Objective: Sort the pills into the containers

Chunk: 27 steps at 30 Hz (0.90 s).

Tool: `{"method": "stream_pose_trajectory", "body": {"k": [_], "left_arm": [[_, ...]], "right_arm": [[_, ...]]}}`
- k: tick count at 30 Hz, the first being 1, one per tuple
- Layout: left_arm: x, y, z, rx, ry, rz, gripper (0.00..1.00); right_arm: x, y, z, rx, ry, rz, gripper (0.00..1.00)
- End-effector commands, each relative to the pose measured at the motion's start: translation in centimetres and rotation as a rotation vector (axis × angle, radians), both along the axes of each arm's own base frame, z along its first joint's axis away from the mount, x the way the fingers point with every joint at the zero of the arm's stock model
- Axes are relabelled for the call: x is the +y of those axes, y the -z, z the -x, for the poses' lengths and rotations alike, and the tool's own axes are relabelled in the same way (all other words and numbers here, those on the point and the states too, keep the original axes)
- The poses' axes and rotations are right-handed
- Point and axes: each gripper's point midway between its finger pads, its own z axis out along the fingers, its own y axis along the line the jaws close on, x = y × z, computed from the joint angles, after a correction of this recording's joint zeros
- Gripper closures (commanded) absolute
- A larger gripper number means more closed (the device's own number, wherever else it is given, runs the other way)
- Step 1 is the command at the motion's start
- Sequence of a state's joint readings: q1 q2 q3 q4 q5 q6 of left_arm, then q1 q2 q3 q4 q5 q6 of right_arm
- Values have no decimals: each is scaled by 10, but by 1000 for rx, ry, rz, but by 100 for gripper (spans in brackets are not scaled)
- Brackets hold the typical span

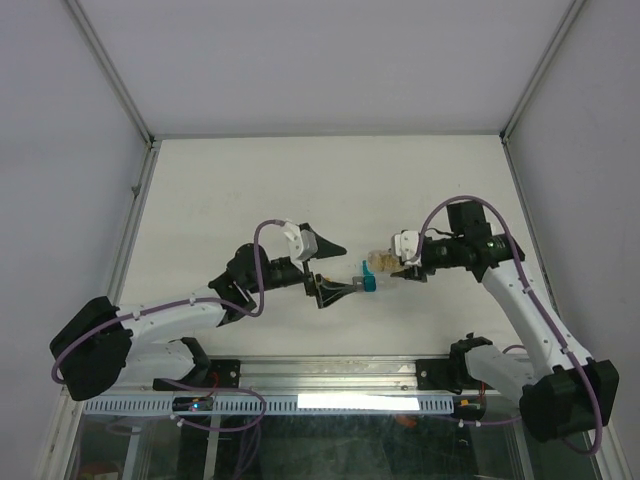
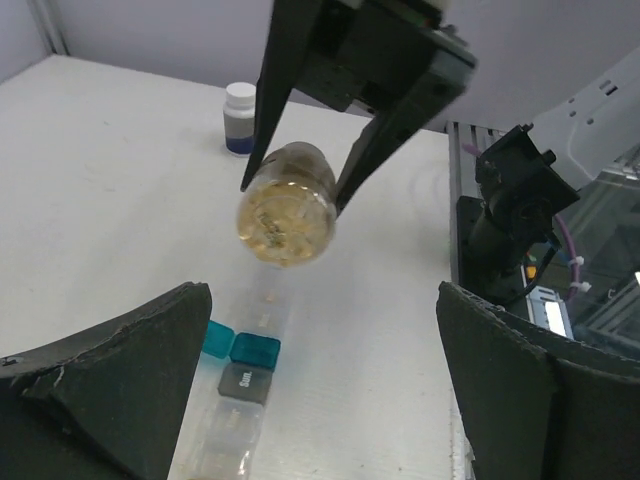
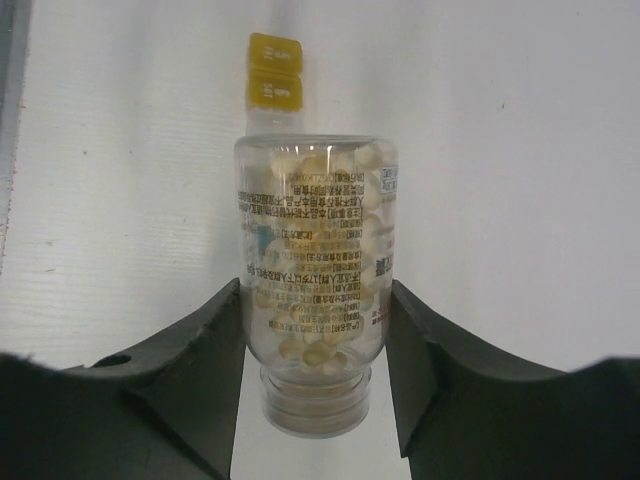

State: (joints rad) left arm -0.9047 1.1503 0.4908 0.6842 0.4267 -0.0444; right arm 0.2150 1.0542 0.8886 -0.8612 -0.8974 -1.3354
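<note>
My right gripper (image 3: 315, 300) is shut on a clear bottle (image 3: 315, 270) full of pale pills (image 3: 322, 352), its fingers pressed against both sides just above the threaded neck. From the top the bottle (image 1: 378, 262) hangs over the table's middle. Under it lies a row of small containers: two yellow ones (image 3: 275, 72) at one end, then clear ones, a teal one (image 2: 255, 349) and a grey one (image 2: 243, 382). My left gripper (image 2: 320, 400) stands wide open, high over the row, with nothing between its fingers. Its camera shows the bottle (image 2: 288, 205) raised above the row.
A white bottle with a dark blue band (image 2: 239, 119) stands upright on the white table beyond the row. The right arm's base (image 2: 510, 220) and the metal rail at the table's near edge (image 1: 330, 375) lie to the right of the row.
</note>
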Motion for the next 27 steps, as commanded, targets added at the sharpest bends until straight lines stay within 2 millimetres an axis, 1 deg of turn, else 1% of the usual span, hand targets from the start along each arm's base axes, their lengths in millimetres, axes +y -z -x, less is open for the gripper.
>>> {"method": "stream_pose_trajectory", "body": {"k": [1, 3, 8, 13, 17, 19, 20, 21, 23, 27], "left_arm": [[-14, -16, -8, 228, -29, 117, 4], [-22, -17, -11, 301, -24, 125, 8], [-37, -14, -22, 504, -58, 151, 12], [-48, -8, -17, 569, -62, 155, 12], [-57, -1, -19, 606, -83, 127, 17], [-60, 3, -23, 625, -103, 108, 21], [-61, 1, -23, 628, -103, 110, 24], [-62, -1, -23, 629, -100, 116, 27], [-68, 6, -22, 647, -85, 95, 35], [-78, 12, -19, 667, -54, 55, 48]], "right_arm": [[15, -18, 8, -185, -102, -12, 97], [19, -19, 9, -211, -115, -12, 97], [23, -14, 8, -223, -121, 4, 97], [25, -13, 6, -231, -116, 3, 97], [27, -14, 7, -235, -118, -2, 97], [28, -16, 7, -240, -120, -2, 97], [28, -17, 8, -241, -122, -3, 97], [28, -17, 8, -242, -125, -2, 97], [29, -16, 9, -239, -128, -4, 96], [29, -18, 10, -244, -123, -5, 96]]}}
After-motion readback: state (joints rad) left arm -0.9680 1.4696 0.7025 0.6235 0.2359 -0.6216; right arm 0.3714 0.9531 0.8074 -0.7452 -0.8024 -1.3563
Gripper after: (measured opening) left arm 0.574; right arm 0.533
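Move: The clear pill bottle, held in my right hand with its base pointing at my left hand, has its middle about 10 cm to the right of my left hand, 3 cm farther out and 3 cm lower. From my right hand it lies roughly 2 cm left, level fore and aft, and 1 cm lower. On the table some 20 cm below my left hand, the organizer's teal cell is about 8 cm right and 3 cm ahead, the yellow lids 4 cm left and 3 cm ahead. I bring my left hand about 6 cm right towards the base of the clear bottle, also sinking and reaching a little forward, while its wrist rolls some 35 degrees, forward side down. Its wide-open fingers go around the base end and close to roughly half. My right hand keeps its grip and carries the bottle about 2 cm left and slightly back to meet them, then holds steady. ##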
